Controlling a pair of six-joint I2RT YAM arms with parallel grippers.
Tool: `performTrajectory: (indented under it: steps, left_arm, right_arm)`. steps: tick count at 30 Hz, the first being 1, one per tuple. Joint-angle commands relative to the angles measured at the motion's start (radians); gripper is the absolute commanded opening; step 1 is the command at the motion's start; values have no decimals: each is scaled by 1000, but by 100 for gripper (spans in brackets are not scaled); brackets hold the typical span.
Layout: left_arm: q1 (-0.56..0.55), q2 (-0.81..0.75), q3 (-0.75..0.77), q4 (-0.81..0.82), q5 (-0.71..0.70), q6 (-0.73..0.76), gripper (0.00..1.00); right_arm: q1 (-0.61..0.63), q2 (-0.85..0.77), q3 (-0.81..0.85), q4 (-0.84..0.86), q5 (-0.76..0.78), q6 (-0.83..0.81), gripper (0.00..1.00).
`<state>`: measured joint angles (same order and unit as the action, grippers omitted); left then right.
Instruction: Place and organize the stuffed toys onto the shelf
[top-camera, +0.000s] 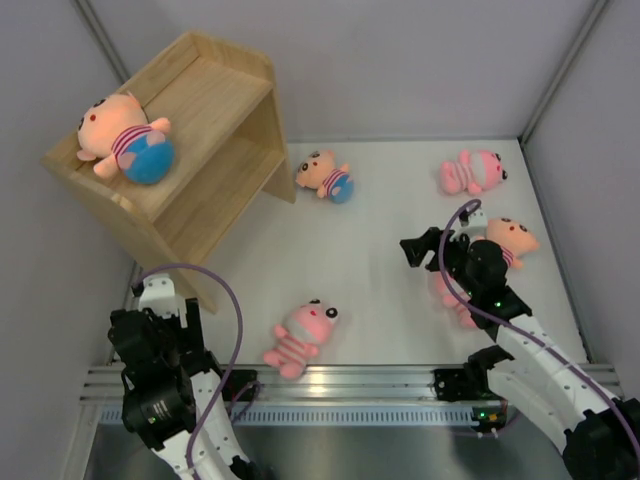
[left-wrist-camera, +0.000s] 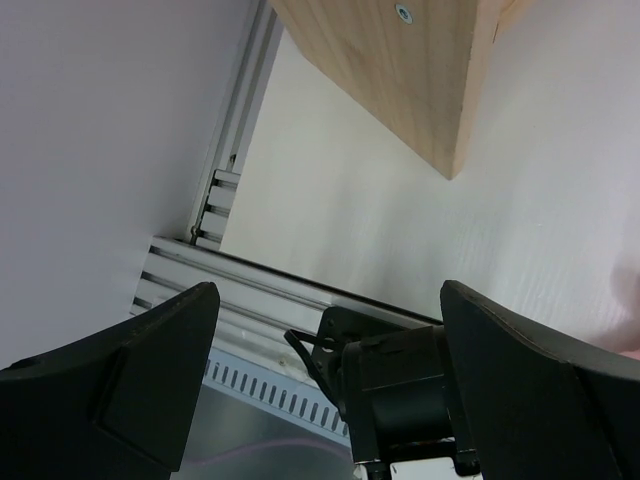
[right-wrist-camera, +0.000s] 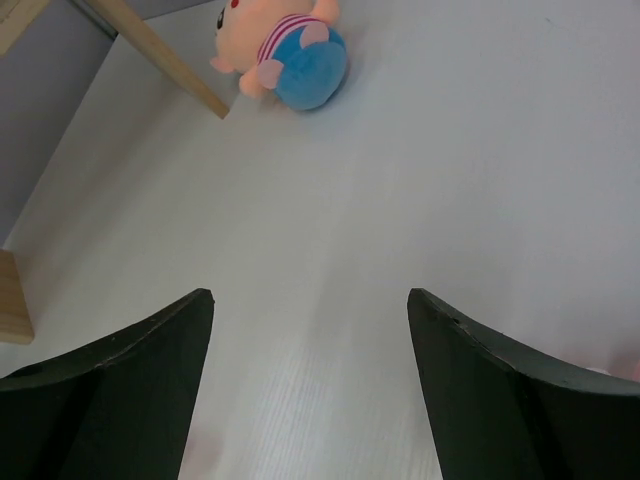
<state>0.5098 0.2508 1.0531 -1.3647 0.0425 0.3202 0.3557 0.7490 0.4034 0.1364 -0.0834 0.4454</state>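
The wooden shelf (top-camera: 215, 120) stands at the far left, and one boy doll (top-camera: 125, 140) lies on its top tier. On the table lie a boy doll (top-camera: 325, 177) next to the shelf's foot, a pink animal (top-camera: 472, 171) at the far right, a boy doll (top-camera: 512, 240) at the right, and a pink animal (top-camera: 300, 338) near the front rail. Another pink animal (top-camera: 450, 298) is partly hidden under my right arm. My right gripper (top-camera: 432, 245) is open and empty over bare table (right-wrist-camera: 310, 300), facing the boy doll (right-wrist-camera: 290, 50). My left gripper (top-camera: 160, 310) is open and empty (left-wrist-camera: 330, 290) near the shelf's side panel (left-wrist-camera: 420, 70).
An aluminium rail (top-camera: 340, 380) runs along the table's near edge. Grey walls close in the left, back and right. The shelf's front corner (right-wrist-camera: 160, 50) shows in the right wrist view. My left arm's base (left-wrist-camera: 400, 390) sits just below its gripper.
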Motion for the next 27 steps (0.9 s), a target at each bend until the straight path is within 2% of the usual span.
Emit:
performTrajectory:
  steps: [1, 6, 10, 14, 16, 19, 20, 22, 23, 27]
  left_arm:
    - [3, 5, 1, -117, -18, -20, 99]
    - [3, -13, 2, -120, 66, 92, 99]
    - [3, -2, 45, -113, 144, 89, 99]
    - [4, 5, 35, -67, 178, 83, 98]
    - [3, 19, 18, -13, 166, 74, 99]
    - [4, 48, 18, 27, 189, 69, 99]
    - [3, 56, 19, 30, 195, 71, 98]
    - [3, 70, 25, 35, 197, 79, 99]
    - [4, 71, 25, 33, 198, 83, 99]
    - [4, 65, 13, 36, 203, 94, 99]
  right_arm:
    - [-6, 3, 17, 62, -22, 9, 79]
    - [-6, 29, 41, 60, -65, 15, 79]
    - [-8, 78, 84, 63, -153, 26, 79]
    - [9, 211, 236, 3, -129, 27, 79]
    - [20, 343, 319, -15, -59, 12, 79]
    - [22, 570, 483, 25, -68, -28, 81]
    - [20, 699, 603, -6, -67, -37, 81]
    - [11, 830, 739, -56, -97, -40, 81]
    - [8, 943, 855, -87, -117, -30, 81]
    - [9, 1160, 1032, -61, -196, 96, 79]
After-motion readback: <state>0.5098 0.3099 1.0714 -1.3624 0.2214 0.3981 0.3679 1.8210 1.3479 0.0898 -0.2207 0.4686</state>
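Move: The blue-bottomed pig toy on the table by the shelf lies about 26 cm ahead of the right hand, 19 cm to its left and 13 cm below. The foot of the shelf's near corner stands some 8 cm to the left of that toy and 3 cm nearer; the far pink toy lies about 28 cm ahead of the hand and 20 cm right, the near pink toy 4 cm back and 12 cm right. From the left hand the pig toy is roughly 45 cm ahead, 20 cm right and 18 cm lower. After a short, slow drift left, the empty right hand speeds away forward and to its left towards the blue-bottomed pig toy by the shelf, covering about 20 cm forward and 11 cm left, arching up some 3 cm and sinking again while the fingers tip about 10 degrees farther down and stay open, still short of the toy. The left hand, also open and empty beside the shelf, eases about 3 cm forward and right and turns some 10 degrees clockwise, touching nothing. ##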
